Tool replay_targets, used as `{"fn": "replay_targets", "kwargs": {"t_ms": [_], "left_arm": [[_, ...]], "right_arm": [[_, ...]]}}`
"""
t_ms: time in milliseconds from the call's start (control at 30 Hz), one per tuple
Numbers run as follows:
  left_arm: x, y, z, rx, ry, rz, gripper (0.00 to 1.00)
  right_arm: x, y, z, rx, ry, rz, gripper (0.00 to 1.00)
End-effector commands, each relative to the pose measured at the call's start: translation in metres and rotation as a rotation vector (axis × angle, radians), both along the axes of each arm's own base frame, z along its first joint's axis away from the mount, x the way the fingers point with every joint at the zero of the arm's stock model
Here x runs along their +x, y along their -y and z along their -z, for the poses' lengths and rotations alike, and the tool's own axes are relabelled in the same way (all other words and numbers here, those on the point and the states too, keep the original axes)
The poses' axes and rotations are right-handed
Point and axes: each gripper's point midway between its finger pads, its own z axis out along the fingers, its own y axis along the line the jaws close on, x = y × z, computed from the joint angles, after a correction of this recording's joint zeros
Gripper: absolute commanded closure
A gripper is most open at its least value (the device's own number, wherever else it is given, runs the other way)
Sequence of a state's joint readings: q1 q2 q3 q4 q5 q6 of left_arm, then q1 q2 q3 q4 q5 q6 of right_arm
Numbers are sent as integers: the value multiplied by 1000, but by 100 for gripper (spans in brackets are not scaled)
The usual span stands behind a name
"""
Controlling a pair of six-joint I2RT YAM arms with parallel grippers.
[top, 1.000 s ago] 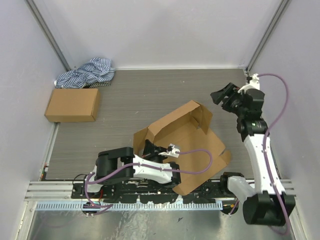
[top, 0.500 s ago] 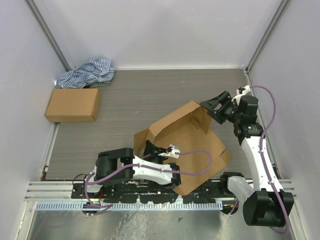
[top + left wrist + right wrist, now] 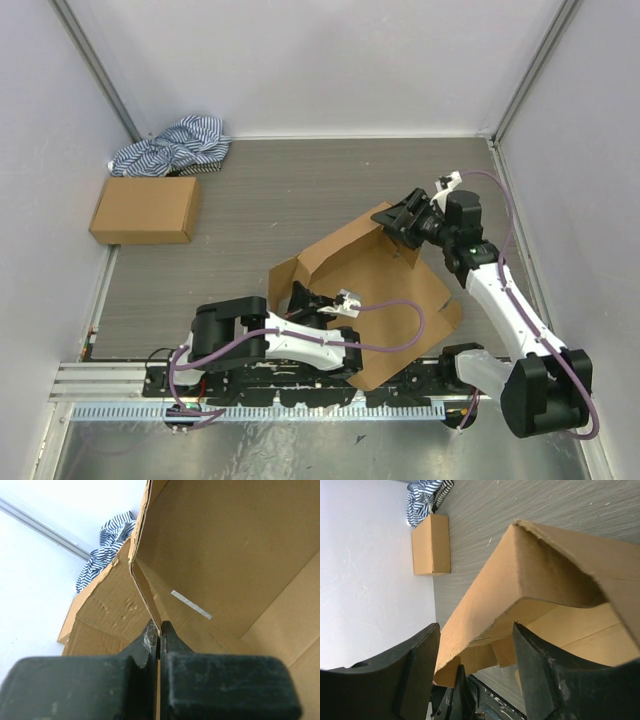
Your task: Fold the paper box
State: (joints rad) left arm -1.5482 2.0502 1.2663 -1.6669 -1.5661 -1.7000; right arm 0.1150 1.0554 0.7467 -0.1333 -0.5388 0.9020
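The paper box (image 3: 375, 275), plain brown cardboard, lies half folded right of centre, with its back wall and a side flap raised. My left gripper (image 3: 299, 294) is shut on the thin edge of the box's left side flap. In the left wrist view the cardboard edge (image 3: 146, 587) runs straight down between the closed fingers (image 3: 159, 627). My right gripper (image 3: 400, 221) is open at the box's far right corner. In the right wrist view its fingers (image 3: 475, 626) straddle the raised wall (image 3: 485, 605), with a gap on each side.
A sealed oblong brown carton (image 3: 146, 209) sits by the left wall. A blue-and-white striped cloth (image 3: 173, 146) is bunched behind it in the back left corner. White walls close in the table on three sides. The arm bases and rail run along the near edge.
My right arm has swung left from beside the right wall to the box's raised far corner, and its jaws now straddle the wall. The left arm and its grip have not moved.
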Motion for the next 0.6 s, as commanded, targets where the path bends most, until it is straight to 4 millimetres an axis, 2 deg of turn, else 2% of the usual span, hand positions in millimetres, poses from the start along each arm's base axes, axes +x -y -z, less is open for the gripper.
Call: {"fn": "replay_targets", "kwargs": {"t_ms": [0,100,167,333,400,567], "left_arm": [[2,16,-25,44,72,108,96],[2,15,-26,41,71,106,95],[2,14,-26,40,70,104,95],[-1,13,-30,23,63,100,86],[-4,13,-33,6,59,105,67],[-16,15,-40,-26,45,123,37]], "right_arm": [[13,-14,-14,11,81,10,38],[14,-18,-11,17,73,11,48],[16,-17,-9,12,68,21,59],[16,-16,-5,4,55,31,85],[17,-16,-4,2,51,35,89],[17,-16,-3,6,52,40,93]]}}
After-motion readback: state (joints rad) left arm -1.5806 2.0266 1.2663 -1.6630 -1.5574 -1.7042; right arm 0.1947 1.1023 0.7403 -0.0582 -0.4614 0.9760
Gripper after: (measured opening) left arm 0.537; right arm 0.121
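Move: Between the open right fingers runs the top edge of the box's raised wall, the spot to grip lying about 2 cm left, 1 cm ahead and 1 cm below. The corner flap hangs some 5 cm right and 3 cm back of that hand. The left hand still pinches the wall's left end, right at its fingertips, with the side flap about 3 cm left and 2 cm ahead; the right hand's grip spot lies roughly 13 cm ahead and 18 cm right of it. Sliding about 2 cm left and barely forward along the raised wall, the right hand shuts its spread fingers and pinches the wall's top edge near the right end, then stays there. Only as that grip closes does the left hand open to about half, letting go of the wall's left end and starting to ease back by some 1 cm. ##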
